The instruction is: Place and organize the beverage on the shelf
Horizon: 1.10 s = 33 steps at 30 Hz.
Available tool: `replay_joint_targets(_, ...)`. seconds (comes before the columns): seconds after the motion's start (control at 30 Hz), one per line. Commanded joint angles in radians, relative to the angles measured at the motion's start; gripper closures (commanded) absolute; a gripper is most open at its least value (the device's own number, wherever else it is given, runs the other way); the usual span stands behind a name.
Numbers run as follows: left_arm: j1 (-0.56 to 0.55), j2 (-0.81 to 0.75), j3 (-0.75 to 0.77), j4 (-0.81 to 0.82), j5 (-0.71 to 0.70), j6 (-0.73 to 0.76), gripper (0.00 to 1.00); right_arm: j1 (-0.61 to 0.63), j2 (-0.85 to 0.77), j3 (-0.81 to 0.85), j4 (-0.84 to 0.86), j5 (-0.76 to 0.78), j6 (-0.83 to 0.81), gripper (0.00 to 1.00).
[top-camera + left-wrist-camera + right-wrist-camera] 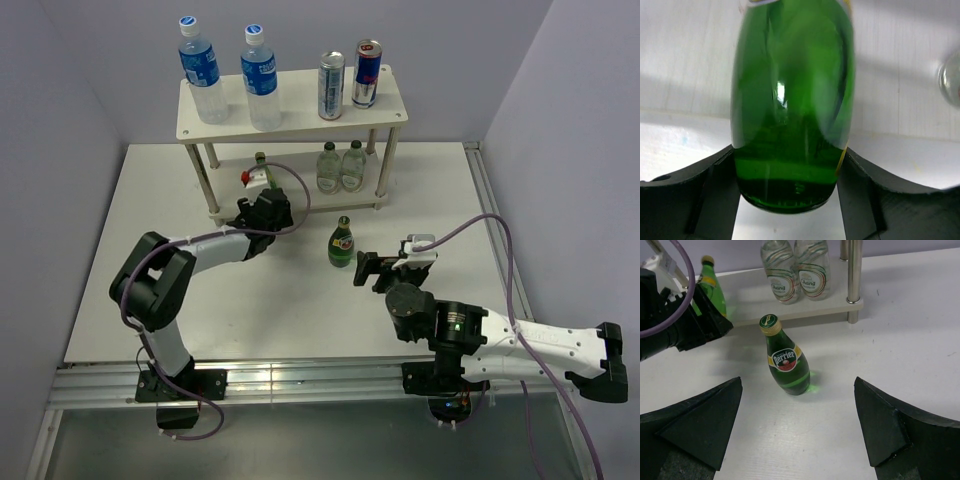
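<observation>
My left gripper (263, 208) is shut on a green glass bottle (261, 170), held upright at the left end of the shelf's lower tier (300, 195). In the left wrist view the bottle (790, 110) fills the gap between both fingers (715, 192). A second green bottle (342, 242) with a Perrier label stands on the table in front of the shelf. My right gripper (364, 268) is open and empty just right of it; in the right wrist view that bottle (787, 365) stands ahead of the wide-apart fingers (705, 422). Two blue-label plastic bottles (203, 70) and two cans (331, 86) stand on the top board (290, 118).
Two clear glass Chang bottles (340, 167) stand side by side on the lower tier's right half, next to a cream leg (854, 275). Grey walls close in the table at the back and both sides. A metal rail (300, 380) runs along the near edge.
</observation>
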Motion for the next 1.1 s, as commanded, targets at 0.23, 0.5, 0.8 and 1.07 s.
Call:
replay_joint_targets(0.23,-0.102,-0.005,-0.142,-0.209,0.114,-0.119,1.00,-0.007,-0.035,-0.009,-0.032,0.042,0.052,0.00)
replay_joint_targets(0.5,-0.113,0.035,-0.125,-0.220,0.112,-0.126,0.94,-0.005,-0.047,-0.008,-0.079,0.053,0.090,0.00)
replay_joint_targets(0.8,-0.127,0.026,-0.120,-0.258,0.097,-0.139,0.01,-0.005,-0.072,-0.020,-0.093,0.058,0.107,0.00)
replay_joint_targets(1.07,-0.138,0.002,-0.094,-0.295,0.034,-0.119,0.01,-0.007,-0.084,-0.025,-0.093,0.058,0.110,0.00)
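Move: My left hand still grips the green lemon bottle low on its body, just short of the lower shelf's front edge. The bare table spot I take it to is about 8 cm back, 2 cm right and roughly 9 cm down. The other Perrier bottle stands 16 cm right and 7 cm back, and the nearer clear bottle on the lower shelf is some 12 cm ahead and 14 cm right. From my right hand, that spot is about 14 cm ahead, 23 cm left and 25 cm below. With my left hand I quickly draw the lemon bottle back out from the shelf by about 8 cm while lowering it some 6 cm to the table, drifting slightly right and tipping the fingers about 10 degrees further down. There I hold still for a moment, then open my fingers to let the bottle go, staying around it. ##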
